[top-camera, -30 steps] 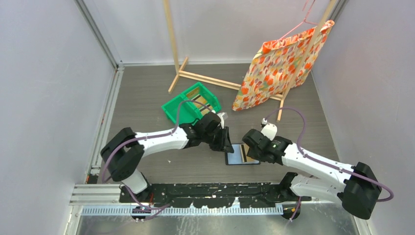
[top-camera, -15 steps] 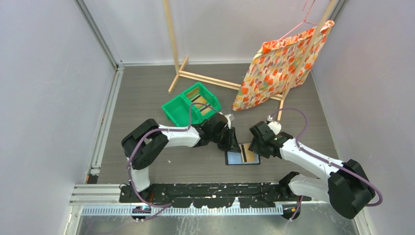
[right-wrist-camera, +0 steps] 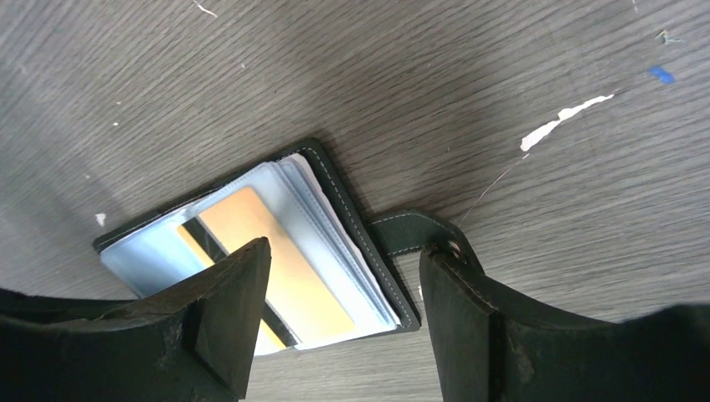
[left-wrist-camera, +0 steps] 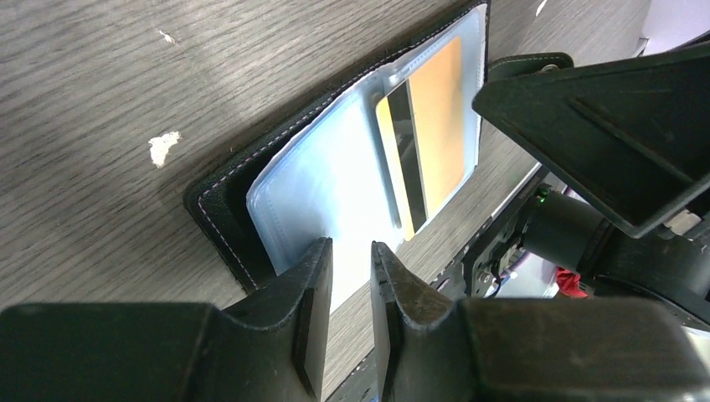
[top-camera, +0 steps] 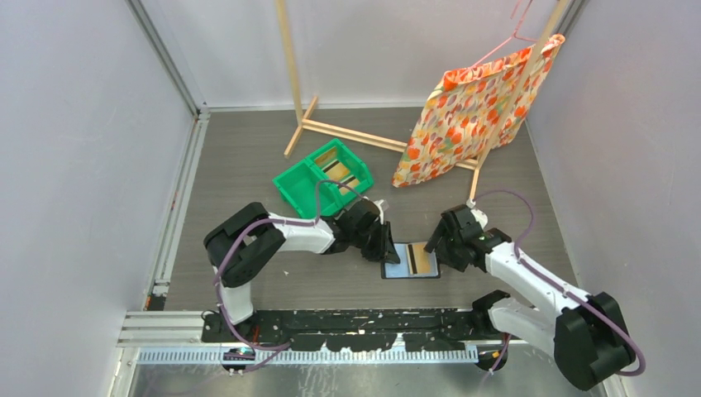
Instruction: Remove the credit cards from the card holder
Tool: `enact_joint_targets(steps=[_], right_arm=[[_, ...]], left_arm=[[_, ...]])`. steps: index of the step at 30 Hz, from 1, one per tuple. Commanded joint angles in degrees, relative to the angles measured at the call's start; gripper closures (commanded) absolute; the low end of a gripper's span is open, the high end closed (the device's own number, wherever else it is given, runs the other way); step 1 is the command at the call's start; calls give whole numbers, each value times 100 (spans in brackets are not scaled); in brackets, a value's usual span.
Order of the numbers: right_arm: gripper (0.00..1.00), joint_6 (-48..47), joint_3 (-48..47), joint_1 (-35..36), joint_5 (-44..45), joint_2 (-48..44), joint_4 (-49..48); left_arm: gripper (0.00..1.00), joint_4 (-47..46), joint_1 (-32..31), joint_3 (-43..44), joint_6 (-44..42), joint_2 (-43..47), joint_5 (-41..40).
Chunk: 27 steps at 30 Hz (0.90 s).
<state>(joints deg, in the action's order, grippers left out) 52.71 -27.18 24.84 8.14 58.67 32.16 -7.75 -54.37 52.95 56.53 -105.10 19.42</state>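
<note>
The card holder (top-camera: 398,259) lies open on the table between my arms, dark cover down, pale blue pockets (left-wrist-camera: 326,176) up. One orange credit card (top-camera: 423,260) with a dark stripe sits in its right-hand pocket (right-wrist-camera: 322,213); the card (left-wrist-camera: 435,117) (right-wrist-camera: 301,280) is flat under clear plastic. My left gripper (top-camera: 388,247) (left-wrist-camera: 352,255) hovers over the holder's left edge, jaws a narrow gap apart with nothing between them. My right gripper (top-camera: 439,248) (right-wrist-camera: 343,260) stands wide open astride the holder's right edge, next to its strap (right-wrist-camera: 410,230). More credit cards (top-camera: 345,174) lie in the green bin.
The green two-compartment bin (top-camera: 291,184) stands behind the left arm. A wooden rack (top-camera: 347,132) crosses the back of the table, with an orange flowered cloth (top-camera: 475,107) hanging from it at the right. Grey walls close in both sides.
My right gripper has opened much wider and drawn back to the holder's right edge. The left arm has pulled in, its gripper shifting a little right to the holder's left edge.
</note>
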Motion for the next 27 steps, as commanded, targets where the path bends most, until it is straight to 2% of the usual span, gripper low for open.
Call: enact_joint_targets(steps=[1,6,13,18,23,27], right_arm=[[29,-16,51,-126,-553,-439,166],[28,250,383,-127,-1011,-864,278],[27,575,996,-123,-1571,-847,-462],[25,602,1158,-123,-2145,-618,-1185],[25,869,1353,-120,-2527,-275,-1918],[25,989,1396,-122,-2421,-552,-1877]], left_arm=[[75,422,-12,-35,-168,94,-521],[75,511,29,-324,-173,270,-827],[75,666,40,-548,-236,447,-1019],[76,1028,40,-430,-485,437,-1109],[75,1328,40,-222,-1079,366,-1121],[76,1563,40,-40,-1213,270,-1173]])
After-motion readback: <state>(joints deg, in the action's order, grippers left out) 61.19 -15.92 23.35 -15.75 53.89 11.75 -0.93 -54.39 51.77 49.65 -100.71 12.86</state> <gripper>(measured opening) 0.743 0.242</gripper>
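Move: The gold card in the holder's right-hand pages lies about 4 cm left of the right hand, level with it and some 2 cm below; the black strap sits roughly 3 cm to the right of this hand. From the left hand, the gold card is about 7 cm to the right and level, while the blue left page lies right under its fingertips. Open right hand rolls some 30 degrees, sweeping about 7 cm left against card pages; left hand shifts left too. ##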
